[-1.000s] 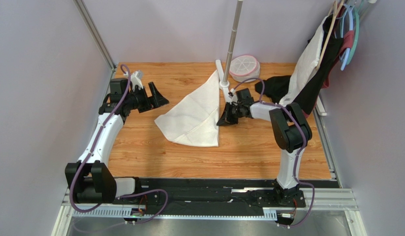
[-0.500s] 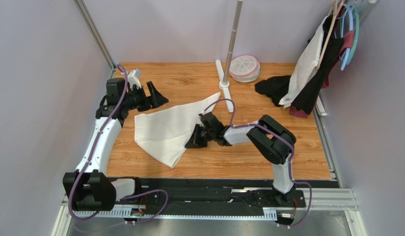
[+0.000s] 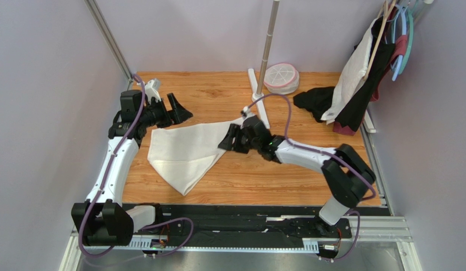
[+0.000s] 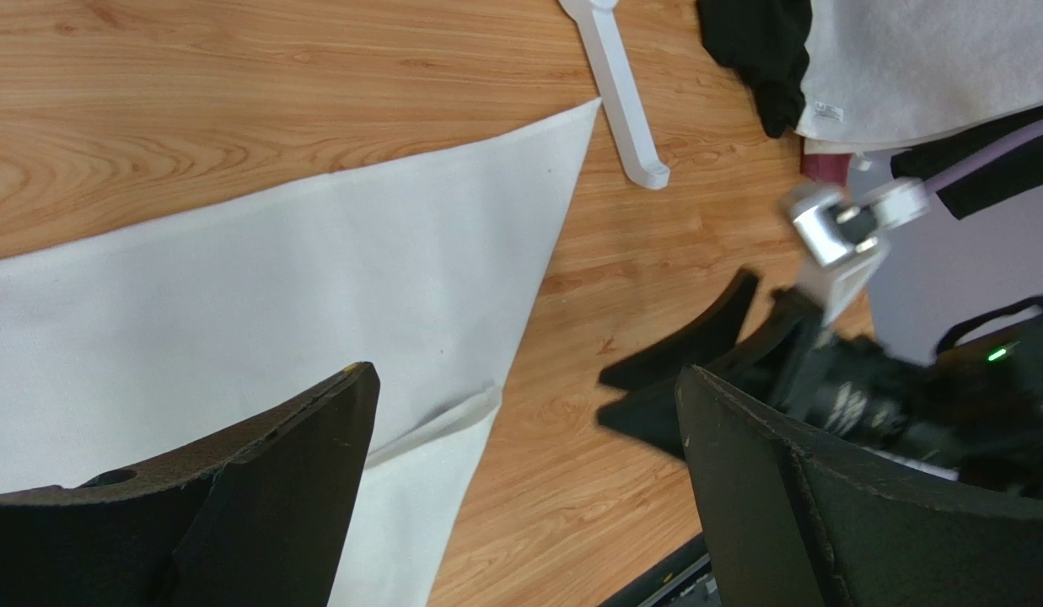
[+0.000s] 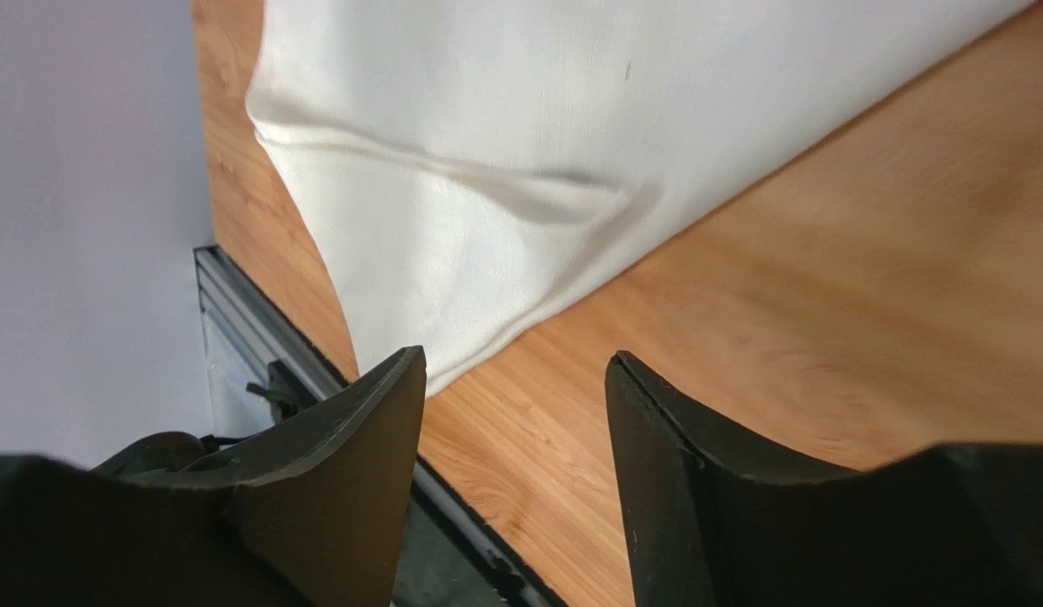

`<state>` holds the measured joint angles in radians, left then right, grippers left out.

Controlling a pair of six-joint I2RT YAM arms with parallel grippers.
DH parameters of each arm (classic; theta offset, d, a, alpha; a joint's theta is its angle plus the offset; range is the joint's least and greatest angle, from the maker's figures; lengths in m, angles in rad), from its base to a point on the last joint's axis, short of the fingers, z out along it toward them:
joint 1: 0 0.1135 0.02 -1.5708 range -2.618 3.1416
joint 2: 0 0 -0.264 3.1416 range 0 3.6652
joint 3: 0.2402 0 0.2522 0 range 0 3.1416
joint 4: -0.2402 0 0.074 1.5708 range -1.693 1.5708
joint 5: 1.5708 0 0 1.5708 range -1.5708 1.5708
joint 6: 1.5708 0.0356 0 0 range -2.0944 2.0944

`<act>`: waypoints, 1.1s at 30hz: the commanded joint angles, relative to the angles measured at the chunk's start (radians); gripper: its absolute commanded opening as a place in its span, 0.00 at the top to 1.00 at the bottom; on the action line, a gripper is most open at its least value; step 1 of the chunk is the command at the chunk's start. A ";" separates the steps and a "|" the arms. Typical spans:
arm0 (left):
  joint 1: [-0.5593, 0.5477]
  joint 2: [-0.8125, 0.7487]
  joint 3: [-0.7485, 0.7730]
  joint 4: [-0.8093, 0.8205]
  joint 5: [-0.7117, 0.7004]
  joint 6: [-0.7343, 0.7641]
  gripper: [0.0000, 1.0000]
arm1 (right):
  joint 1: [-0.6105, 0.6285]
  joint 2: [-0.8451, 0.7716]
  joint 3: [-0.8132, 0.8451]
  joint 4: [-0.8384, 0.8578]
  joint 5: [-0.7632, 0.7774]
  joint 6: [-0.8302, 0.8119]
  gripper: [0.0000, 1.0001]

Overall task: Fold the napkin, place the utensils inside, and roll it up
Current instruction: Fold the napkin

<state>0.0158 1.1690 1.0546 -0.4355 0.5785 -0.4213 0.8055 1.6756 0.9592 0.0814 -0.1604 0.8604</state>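
The cream-white napkin (image 3: 184, 151) lies folded into a rough triangle on the wooden table, left of centre, one point reaching toward the pole stand. My right gripper (image 3: 228, 139) hovers at the napkin's right edge. In the right wrist view its jaws (image 5: 514, 358) stand open over bare wood, with nothing between them and the napkin (image 5: 552, 127) just beyond the tips. My left gripper (image 3: 170, 109) is open above the napkin's back left edge. Its wrist view shows the napkin (image 4: 298, 278) below the wide-spread jaws (image 4: 524, 377). The utensils are out of view.
A metal pole (image 3: 267, 39) on a white base (image 3: 256, 93) stands at the back centre. Beside it sits a round pink-and-white container (image 3: 282, 78). A black cloth (image 3: 315, 101) lies at the back right, under garments on hangers (image 3: 362, 68). Grey walls close both sides.
My right gripper dragged the napkin leftward while shut on it, then opened and let it go. The napkin now lies further left and flatter. The left arm barely moved.
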 commanded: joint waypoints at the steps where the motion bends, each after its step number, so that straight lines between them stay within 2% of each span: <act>1: 0.009 -0.003 0.018 0.023 0.018 0.003 0.03 | -0.179 -0.074 0.114 -0.204 0.087 -0.296 0.41; 5: 0.009 -0.002 0.018 0.023 0.011 0.009 0.04 | -0.331 0.045 0.206 -0.233 0.038 -0.348 0.41; 8: 0.010 0.003 0.016 0.023 0.004 0.010 0.03 | -0.368 0.166 0.291 -0.223 -0.022 -0.348 0.43; 15: 0.009 0.020 0.019 0.020 0.012 0.009 0.04 | -0.390 0.297 0.372 -0.198 -0.008 -0.322 0.43; 33: 0.010 0.029 0.019 0.026 0.032 -0.001 0.04 | -0.430 0.441 0.449 -0.129 -0.030 -0.238 0.44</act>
<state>0.0158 1.1969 1.0546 -0.4362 0.5861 -0.4213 0.3843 2.0754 1.3579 -0.0772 -0.1928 0.6018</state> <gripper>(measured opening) 0.967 0.570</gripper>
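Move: The napkin's far right corner lies about 20 cm ahead of the right hand, 12 cm to its right and 8 cm below. The near flap's tip is some 3 cm left and 1 cm back of this hand; the white stand base stands roughly 28 cm ahead and 15 cm to its right. From the left hand, the napkin's corner is about 13 cm ahead, 32 cm right and 23 cm below. Still open, the right hand arcs about 19 cm forward and 12 right, rising, then sinking towards the corner. ##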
